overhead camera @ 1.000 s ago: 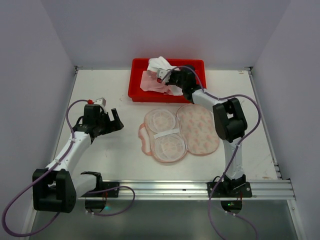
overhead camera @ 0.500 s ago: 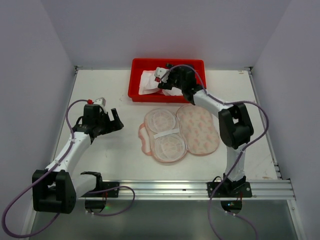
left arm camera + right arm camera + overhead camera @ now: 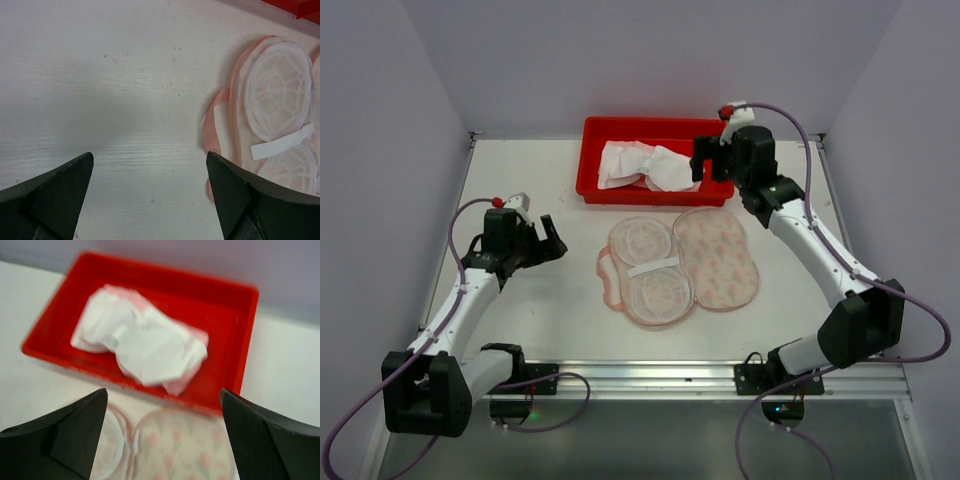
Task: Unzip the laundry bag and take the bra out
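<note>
The laundry bag (image 3: 682,265) lies unzipped and spread flat at the table's middle, its white lining (image 3: 272,97) up on one half and the printed outside (image 3: 192,452) up on the other. The bra (image 3: 642,166) sits crumpled in the red tray (image 3: 655,128); the right wrist view shows the bra (image 3: 142,342) lying free. My right gripper (image 3: 716,166) hangs open above the tray's right end, nothing between its fingers. My left gripper (image 3: 552,246) is open over bare table left of the bag, also empty.
The red tray (image 3: 240,330) stands at the back of the table against the wall. Side walls close in the table left and right. A metal rail (image 3: 720,378) runs along the near edge between the arm bases.
My right gripper opened and let go of the bra in the tray, then rose and swung right. The bra settled flatter in the tray. The left arm stayed put.
</note>
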`<state>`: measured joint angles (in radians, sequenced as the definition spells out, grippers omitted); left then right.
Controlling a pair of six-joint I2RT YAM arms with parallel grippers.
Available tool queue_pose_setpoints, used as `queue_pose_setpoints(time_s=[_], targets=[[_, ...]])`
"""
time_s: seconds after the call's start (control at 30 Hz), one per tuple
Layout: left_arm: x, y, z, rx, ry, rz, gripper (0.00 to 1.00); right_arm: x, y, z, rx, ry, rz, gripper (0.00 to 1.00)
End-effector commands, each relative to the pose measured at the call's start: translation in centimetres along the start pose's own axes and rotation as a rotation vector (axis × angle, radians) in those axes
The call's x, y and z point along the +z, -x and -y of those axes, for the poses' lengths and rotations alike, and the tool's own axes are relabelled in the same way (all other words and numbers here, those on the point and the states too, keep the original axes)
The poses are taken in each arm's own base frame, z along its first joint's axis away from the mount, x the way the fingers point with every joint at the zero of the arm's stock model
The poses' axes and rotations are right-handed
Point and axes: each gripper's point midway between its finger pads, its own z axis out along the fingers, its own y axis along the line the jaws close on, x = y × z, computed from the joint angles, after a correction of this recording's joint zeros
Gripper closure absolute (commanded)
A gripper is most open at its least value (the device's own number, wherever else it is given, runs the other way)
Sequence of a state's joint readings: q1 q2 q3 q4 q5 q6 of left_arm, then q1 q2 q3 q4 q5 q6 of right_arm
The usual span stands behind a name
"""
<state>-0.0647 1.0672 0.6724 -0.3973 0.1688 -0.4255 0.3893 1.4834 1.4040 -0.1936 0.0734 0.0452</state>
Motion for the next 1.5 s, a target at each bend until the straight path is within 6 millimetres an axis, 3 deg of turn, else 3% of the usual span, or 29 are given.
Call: queue_pose_setpoints(time_s=[0.0,0.03,0.17,0.27,0.4,0.53,0.63,0.87,0.93,1.07,1.33,1.47], targets=[[-0.3,1.2,0.5,0.026,-0.034,0.05,0.02,-2.4,-12.5,3.3,0.384,-0.187,-0.333,0.06],[-0.4,1.3,0.6,0.026,-0.043,0.051,0.02,-3.4,-15.0,3.5,0.479,-0.215,-0.377,0.06],[-0.3,1.2,0.7,0.026,-0.045,0.048,0.02,-5.5,-20.6,7.5,0.613,-0.391,-0.453,0.07],[-0.4,1.2,0.7,0.027,-0.048,0.048,0.02,-6.7,-23.9,9.4,0.72,-0.443,-0.508,0.08],[-0.4,1.2,0.7,0.028,-0.048,0.048,0.02,-6.5,-26.6,10.3,0.741,-0.451,-0.593,0.09],[-0.4,1.2,0.7,0.03,-0.045,0.05,0.02,-5.5,-28.6,9.0,0.77,-0.363,-0.701,0.12],[-0.4,1.2,0.5,0.029,-0.039,0.05,0.02,-5.0,-29.1,8.3,0.789,-0.325,-0.742,0.25],[-0.3,1.2,0.5,0.03,-0.038,0.047,0.02,-4.5,-29.4,7.0,0.787,-0.239,-0.826,0.21],[-0.3,1.1,0.4,0.03,-0.033,0.048,0.02,-4.5,-29.5,6.8,0.767,-0.223,-0.833,0.26],[-0.2,1.1,0.4,0.027,-0.035,0.042,0.02,-4.5,-29.9,7.4,0.734,-0.257,-0.854,0.37],[-0.2,1.1,0.5,0.029,-0.036,0.042,0.02,-4.3,-29.6,8.8,0.564,-0.321,-0.907,0.35],[-0.2,1.1,0.5,0.029,-0.036,0.042,0.02,-4.3,-29.8,7.5,0.532,-0.276,-0.95,0.53]])
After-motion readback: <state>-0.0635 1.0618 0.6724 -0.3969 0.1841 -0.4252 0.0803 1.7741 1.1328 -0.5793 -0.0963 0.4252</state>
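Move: The laundry bag's opened flap lies about 14 cm back and 5 cm right of the right hand, some 29 cm below. Joined to its left, the mesh half is about 16 cm back and 10 cm left, equally low. The red box with the garments is some 13 cm ahead, 10 cm left and 27 cm below. From the left hand, the flap lies about 37 cm right, 3 cm ahead and 9 cm below. The right hand swoops down some 28 cm, back and right to the flap's outer edge, tipping down, half-closing. ##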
